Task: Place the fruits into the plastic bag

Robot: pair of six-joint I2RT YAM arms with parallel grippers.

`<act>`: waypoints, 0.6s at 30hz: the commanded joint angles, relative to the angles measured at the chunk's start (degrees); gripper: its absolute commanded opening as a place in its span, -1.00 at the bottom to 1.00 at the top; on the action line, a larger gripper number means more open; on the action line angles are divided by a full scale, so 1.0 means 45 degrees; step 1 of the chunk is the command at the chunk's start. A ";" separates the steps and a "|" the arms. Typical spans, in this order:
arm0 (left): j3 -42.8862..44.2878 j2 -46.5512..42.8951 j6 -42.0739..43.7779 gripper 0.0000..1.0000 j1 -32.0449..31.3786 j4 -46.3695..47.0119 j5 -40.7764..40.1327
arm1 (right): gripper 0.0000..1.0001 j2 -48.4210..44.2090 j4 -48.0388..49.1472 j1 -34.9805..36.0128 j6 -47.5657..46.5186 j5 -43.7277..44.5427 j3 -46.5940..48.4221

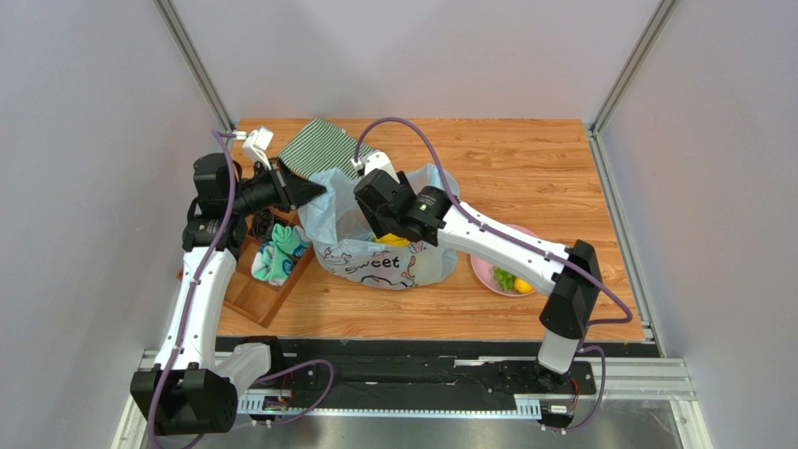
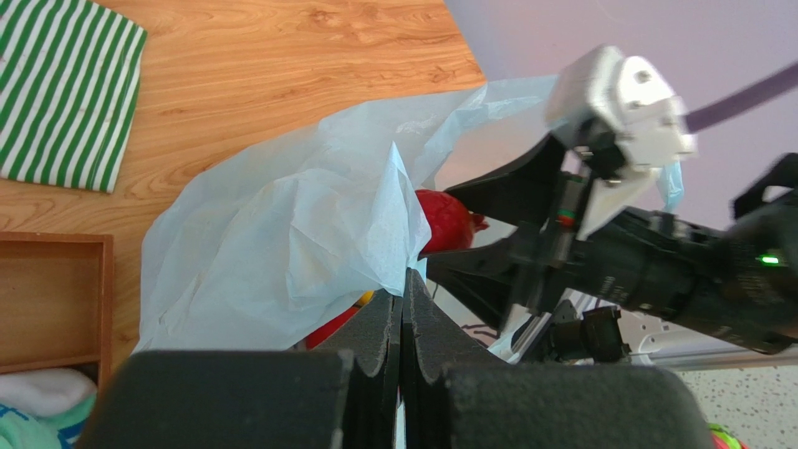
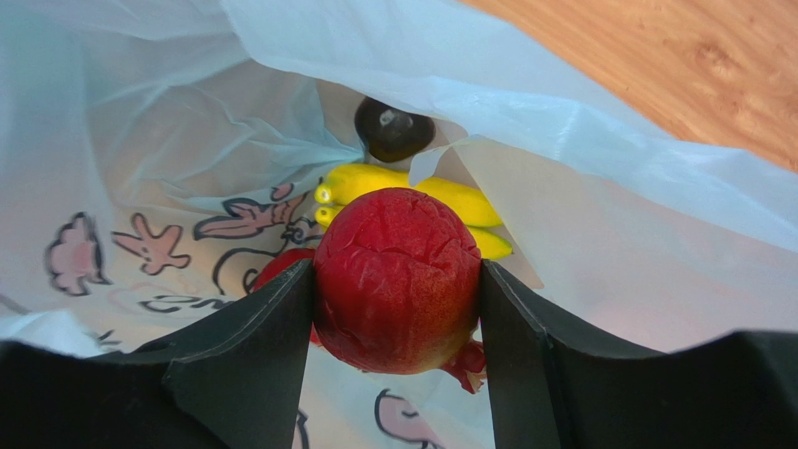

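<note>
The pale-blue plastic bag (image 1: 375, 262) stands open mid-table, "Sweet" printed on its front. My left gripper (image 2: 405, 281) is shut on the bag's (image 2: 281, 234) upper edge, holding it up. My right gripper (image 3: 395, 267) is inside the bag's mouth, shut on a red pomegranate (image 3: 393, 281), which also shows in the left wrist view (image 2: 445, 220). Below it in the bag (image 3: 169, 140) lie a yellow banana (image 3: 450, 201), a dark avocado (image 3: 391, 129) and another red fruit (image 3: 281, 267). Green grapes (image 1: 504, 278) and a lemon (image 1: 523, 285) sit on the pink plate (image 1: 482, 271).
A wooden tray (image 1: 253, 295) with rolled teal-white socks (image 1: 278, 257) sits left of the bag. A green striped cloth (image 1: 323, 145) lies at the back. The pink plate is under the right arm's forearm, right of the bag.
</note>
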 commanded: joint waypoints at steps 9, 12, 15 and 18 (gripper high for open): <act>0.0197 -0.0118 0.0501 -1.00 0.0070 -0.0069 -0.0251 | 0.05 0.1879 -0.0722 -0.0602 0.0566 -0.0269 0.0475; 0.0197 -0.0118 0.0600 -1.00 0.0089 -0.0109 -0.0426 | 0.26 0.2094 -0.0878 -0.0681 0.0507 -0.0739 0.0495; 0.0256 0.0018 0.0678 -1.00 0.0089 -0.0265 -0.0388 | 0.60 0.2211 -0.0918 -0.0778 0.0371 -0.1264 0.0456; 0.0315 0.0038 0.0814 -1.00 0.0089 -0.0344 -0.0426 | 0.79 0.2231 -0.0918 -0.0876 0.0312 -0.1910 0.0514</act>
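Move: The plastic bag's middle is about 10 cm below my right hand, which still grips the pomegranate at its mouth, and some 2 cm ahead. On the bag's bottom, roughly 16 cm below, the bananas lie about 5 cm ahead, level sideways; the avocado about 9 cm ahead and 1 cm left; a red apple some 6 cm left and 1 cm back. From my left hand the bag's middle is about 13 cm right, level fore-and-aft, 20 cm below. I lower my right hand about 8 cm into the bag with the pomegranate, easing off as I go, above the bananas and apple, with the wrist tipping some 10 degrees further down. Near the bottom of this stroke my fingers spread and let go of the pomegranate. My left hand keeps its pinch on the bag's rim. ##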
